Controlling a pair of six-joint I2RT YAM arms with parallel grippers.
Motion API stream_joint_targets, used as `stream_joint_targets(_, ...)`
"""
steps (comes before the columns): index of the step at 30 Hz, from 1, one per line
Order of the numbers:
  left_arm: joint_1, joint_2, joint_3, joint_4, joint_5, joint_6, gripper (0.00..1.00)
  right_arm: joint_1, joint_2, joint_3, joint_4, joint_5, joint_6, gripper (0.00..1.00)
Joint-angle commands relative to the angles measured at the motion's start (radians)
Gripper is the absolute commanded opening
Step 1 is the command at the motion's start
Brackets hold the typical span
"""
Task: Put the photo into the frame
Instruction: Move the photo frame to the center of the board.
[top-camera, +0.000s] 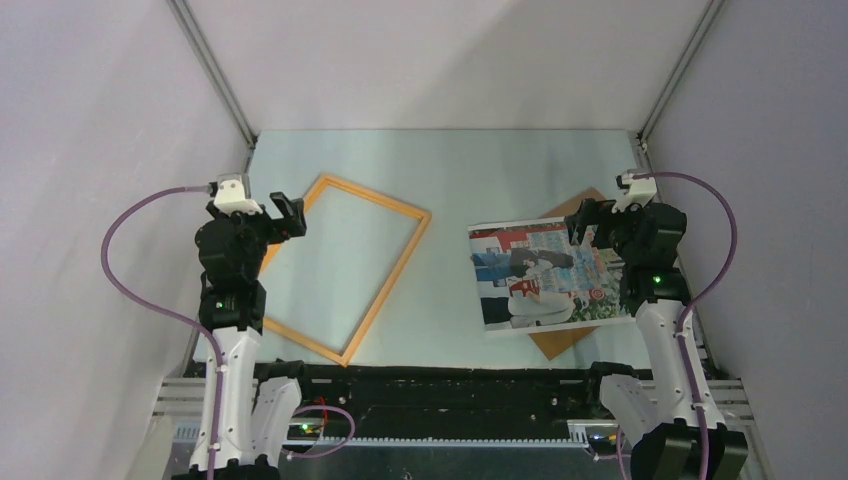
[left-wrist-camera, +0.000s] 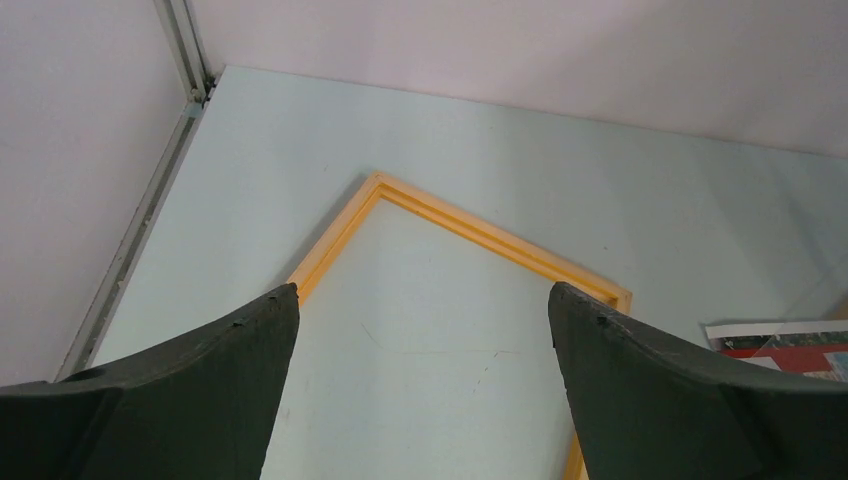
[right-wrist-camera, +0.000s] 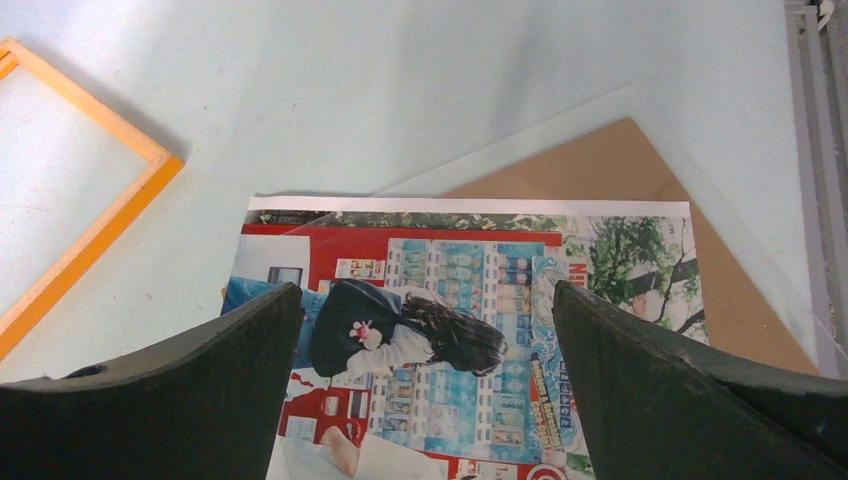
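Note:
The frame (top-camera: 388, 290), a thin light-orange wooden rectangle, lies tilted on the left half of the table; its far corner (left-wrist-camera: 480, 235) shows in the left wrist view and a side rail (right-wrist-camera: 100, 108) in the right wrist view. The photo (top-camera: 535, 275), a glossy print with a red-white vending machine and trees, lies flat at the right, partly over a brown board. My left gripper (top-camera: 287, 212) hovers open above the frame's far-left side, its jaws (left-wrist-camera: 423, 295) empty. My right gripper (top-camera: 590, 218) hangs open over the photo (right-wrist-camera: 450, 290), its jaws (right-wrist-camera: 428, 290) apart and holding nothing.
A plain brown backing board (right-wrist-camera: 620, 165) sticks out from under the photo at its far and near right (top-camera: 560, 340). A faint clear sheet seems to lie over the board. Grey walls enclose the table on three sides, with metal rails (right-wrist-camera: 815, 150) along the right edge.

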Motion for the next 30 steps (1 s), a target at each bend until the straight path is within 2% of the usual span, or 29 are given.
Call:
stream_joint_targets(1, -0.001, -0.004, -0.005, 0.021, -0.017, 0.017, 0.98, -0.001, -0.009, 0.045, 0.008, -0.025, -0.013, 1.00)
stream_joint_targets(14, -0.002, -0.008, 0.027, -0.022, -0.102, -0.016, 0.98, 0.006, -0.006, 0.045, 0.007, -0.032, -0.017, 1.00)
stream_joint_targets(16, -0.002, -0.008, 0.037, -0.033, -0.066, -0.010, 0.98, 0.006, -0.007, 0.045, 0.008, -0.032, -0.018, 1.00)
stream_joint_targets(19, -0.004, 0.006, 0.051, -0.041, 0.065, 0.011, 0.98, 0.007, -0.007, 0.045, 0.007, -0.038, -0.017, 1.00)
stream_joint_targets(22, -0.029, 0.044, 0.067, -0.083, 0.090, 0.024, 0.98, 0.009, 0.000, 0.045, 0.008, -0.048, -0.015, 1.00)
stream_joint_targets(24, -0.085, 0.075, 0.079, -0.134, 0.052, 0.066, 0.98, 0.010, 0.007, 0.044, 0.006, -0.051, -0.014, 1.00)
stream_joint_targets(27, -0.253, 0.126, 0.084, -0.196, -0.054, 0.129, 0.98, 0.013, 0.022, 0.045, 0.007, -0.051, -0.017, 1.00)
stream_joint_targets(30, -0.369, 0.183, 0.089, -0.252, -0.114, 0.167, 0.98, 0.015, 0.032, 0.045, 0.006, -0.051, -0.024, 1.00)
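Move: The photo frame lies flat, its middle about 8 cm ahead of the left hand, level with it sideways and some 30 cm below; the frame's right bar is centred about 14 cm to this hand's right and 3 cm ahead. The photo's middle is roughly 48 cm right and 6 cm ahead, the brown panel under it 54 cm right and 7 cm ahead. From the right hand the frame's middle is about 48 cm left, 6 cm ahead and 24 cm down. Rightward and down, the left hand swings in above the photo frame towards its right bar, gathering speed late after first drifting about a centimetre to the left. It ends some 7 cm to the right and 5 cm lower, the wrist turning clockwise and tipping down by about 10 to 15 degrees each. The fingers stay wide open and are still well above the frame, touching nothing. ##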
